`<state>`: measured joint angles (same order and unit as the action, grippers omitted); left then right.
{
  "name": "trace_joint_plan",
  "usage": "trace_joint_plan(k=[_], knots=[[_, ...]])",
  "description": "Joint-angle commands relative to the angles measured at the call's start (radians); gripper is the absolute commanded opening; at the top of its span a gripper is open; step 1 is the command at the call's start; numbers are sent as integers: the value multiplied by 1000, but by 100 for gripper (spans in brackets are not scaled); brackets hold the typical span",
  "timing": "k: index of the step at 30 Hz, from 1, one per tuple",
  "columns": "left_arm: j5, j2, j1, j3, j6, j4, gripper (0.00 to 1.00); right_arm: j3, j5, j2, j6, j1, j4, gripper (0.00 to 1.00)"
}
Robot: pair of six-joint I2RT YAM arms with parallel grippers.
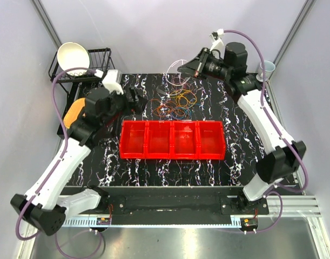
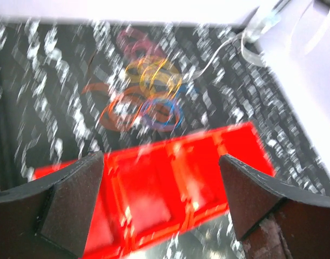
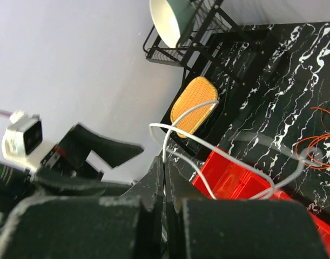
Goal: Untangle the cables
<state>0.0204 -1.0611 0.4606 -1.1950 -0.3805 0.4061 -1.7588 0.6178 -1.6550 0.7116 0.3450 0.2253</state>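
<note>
The cables (image 1: 178,102) lie as a tangle of orange, yellow, blue and red loops on the black marbled table, behind the red bin. In the left wrist view the cables (image 2: 148,97) show blurred beyond the bin. My left gripper (image 1: 135,100) hovers left of the pile. Its jaws (image 2: 162,183) stand open with nothing between them. My right gripper (image 1: 183,67) is raised behind the pile and is shut (image 3: 165,162) on a thin white cable (image 3: 203,141). That cable loops out from the fingertips and trails down toward the table.
A red bin (image 1: 173,140) with several compartments sits mid-table in front of the pile. At the back left stand a black dish rack (image 1: 100,59) holding a white bowl (image 1: 73,55), with an orange sponge (image 1: 73,113) nearby. A cup (image 1: 266,67) stands at the back right.
</note>
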Motion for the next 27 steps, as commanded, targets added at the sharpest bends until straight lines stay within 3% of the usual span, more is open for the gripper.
trace_joint_plan(k=[1, 6, 12, 27], knots=[[82, -94, 15, -116, 25, -187, 90, 38, 11, 92, -28, 9, 23, 0], [187, -172, 44, -172, -15, -282, 89, 94, 54, 141, 22, 11, -1, 0], [210, -209, 133, -204, 0, -328, 89, 124, 71, 169, 42, 15, -9, 0], [35, -207, 199, -170, 69, -328, 88, 136, 83, 204, 51, 20, -17, 0]])
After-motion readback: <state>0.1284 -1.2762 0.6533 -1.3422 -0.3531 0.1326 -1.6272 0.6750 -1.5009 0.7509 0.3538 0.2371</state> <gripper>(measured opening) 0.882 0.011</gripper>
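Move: The white cable's loop, still pinched in the right gripper, hangs about 11 cm ahead of the open left hand, 12 cm to its right and 4 cm higher. It lies roughly 1 cm ahead of the right hand, 3 cm to its left and 3 cm lower. From the left hand, the coloured cable pile is about 11 cm ahead, 13 cm right and 32 cm below; the red bins are 4 cm back, 11 cm right and 30 cm below. The left hand swings to its right by some 11 cm and climbs about 5 cm, easing forward first and then back again, turning clockwise nearly 20 degrees so its wide-open fingers come up to the white cable's loop beside the right gripper. Meanwhile the right hand, jaws still shut on that cable, draws back about 5 cm and dips briefly on the way, bringing the loop nearer the left hand's level; no touch by the left fingers can be made out. ##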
